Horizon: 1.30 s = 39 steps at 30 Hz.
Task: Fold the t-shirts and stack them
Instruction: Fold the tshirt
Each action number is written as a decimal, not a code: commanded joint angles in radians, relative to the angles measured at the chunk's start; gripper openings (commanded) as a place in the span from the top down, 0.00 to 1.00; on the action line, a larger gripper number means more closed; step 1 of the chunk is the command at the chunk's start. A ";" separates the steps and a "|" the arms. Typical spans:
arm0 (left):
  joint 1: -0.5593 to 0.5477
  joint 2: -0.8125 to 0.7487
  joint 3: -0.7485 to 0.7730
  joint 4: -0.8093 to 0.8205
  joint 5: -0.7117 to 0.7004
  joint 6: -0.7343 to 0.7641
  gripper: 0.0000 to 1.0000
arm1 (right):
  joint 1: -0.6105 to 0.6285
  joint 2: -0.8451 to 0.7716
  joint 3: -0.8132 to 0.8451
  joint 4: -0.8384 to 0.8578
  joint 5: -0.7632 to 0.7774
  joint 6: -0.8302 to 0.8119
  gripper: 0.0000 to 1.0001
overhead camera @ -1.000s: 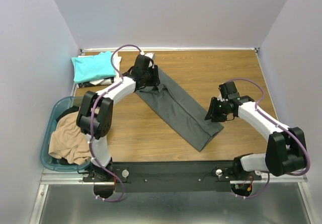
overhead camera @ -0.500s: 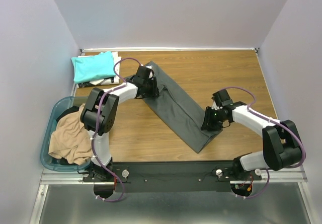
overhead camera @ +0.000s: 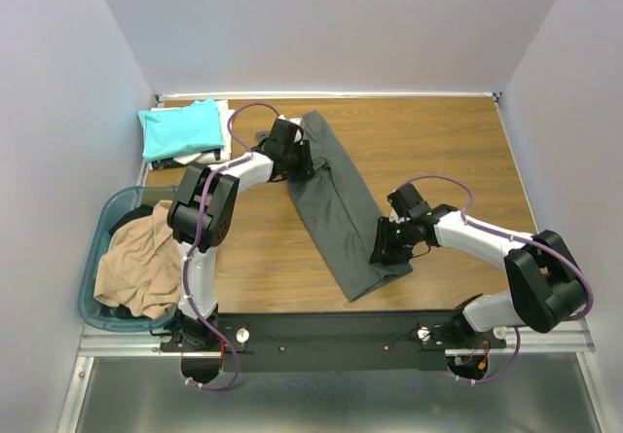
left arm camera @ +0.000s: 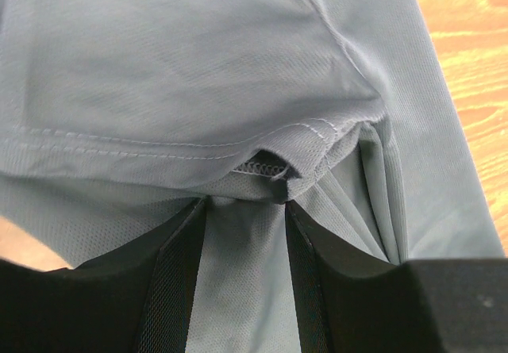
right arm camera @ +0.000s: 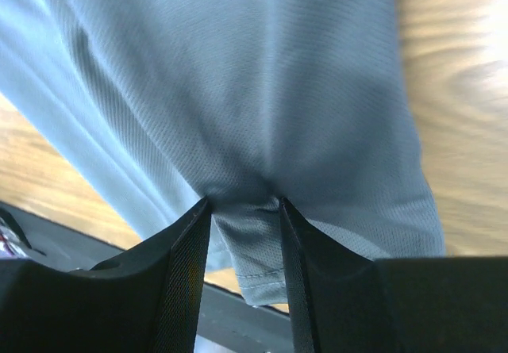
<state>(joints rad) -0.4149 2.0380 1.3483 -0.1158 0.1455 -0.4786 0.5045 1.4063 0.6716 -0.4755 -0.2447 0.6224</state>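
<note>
The dark grey t-shirt (overhead camera: 341, 204) lies as a long folded strip across the middle of the table, running from far left to near right. My left gripper (overhead camera: 304, 165) is part open on its far end, and cloth bunches between the fingers (left arm camera: 246, 210). At the near end my right gripper (overhead camera: 382, 253) is part open around a fold, whose hem hangs between the jaws (right arm camera: 244, 210). A folded teal t-shirt (overhead camera: 180, 127) rests on a white one (overhead camera: 227, 124) at the far left corner. The tan t-shirt (overhead camera: 136, 268) is crumpled in the basket.
A blue-green plastic basket (overhead camera: 93, 258) stands off the table's left edge by the left arm's base, with dark cloth under the tan shirt. Bare wood (overhead camera: 438, 141) shows to the right of the strip. White walls close in the table on three sides.
Both grippers have swung the grey strip: the right one moved left and toward the near edge, and the left one barely moved sideways. The strip now lies steeper.
</note>
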 commanded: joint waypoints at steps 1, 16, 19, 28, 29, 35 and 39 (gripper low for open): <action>-0.016 0.068 0.028 -0.033 0.029 0.040 0.47 | 0.071 0.029 -0.027 -0.032 0.024 0.057 0.53; -0.018 0.229 0.270 -0.077 0.098 0.107 0.47 | 0.296 0.210 0.175 -0.026 0.108 0.089 0.53; -0.018 0.255 0.317 -0.090 0.121 0.115 0.47 | 0.305 0.237 0.213 -0.026 0.108 0.086 0.53; -0.018 0.252 0.376 -0.096 0.109 0.112 0.46 | 0.315 0.261 0.266 -0.029 0.120 0.066 0.53; -0.018 0.245 0.379 -0.094 0.108 0.112 0.46 | 0.316 0.261 0.270 -0.031 0.119 0.063 0.53; -0.018 0.168 0.445 -0.114 0.111 0.112 0.45 | 0.316 0.221 0.295 -0.047 0.088 0.065 0.52; -0.018 0.072 0.468 -0.145 0.094 0.115 0.45 | 0.316 0.154 0.315 -0.100 0.097 0.079 0.52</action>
<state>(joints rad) -0.4278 2.2574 1.7649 -0.2272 0.2447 -0.3820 0.8124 1.6360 0.9447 -0.5133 -0.1772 0.6964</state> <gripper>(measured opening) 0.549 0.479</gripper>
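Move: The grey t-shirt lies diagonally under both hands as a folded strip, about 1 cm beneath the fingertips. Its middle is some 8 cm back and 7 cm right of the left hand, and about 14 cm ahead and 10 cm left of the right hand. Its near end lies some 6 cm back and 1 cm right of the right hand. The teal stack stands about 11 cm ahead and 32 cm left of the left hand. Keep both part-open grippers resting on the cloth and swing the strip clockwise. Slide the left one forward and right about 8 cm, turning slightly clockwise, while the right one drags the near end some 9 cm left, easing back a little first and then forward again, and turning about 10 degrees counter-clockwise. Finish by lifting the left fingers some 2 or 3 cm off the cloth, with the right just starting up. ##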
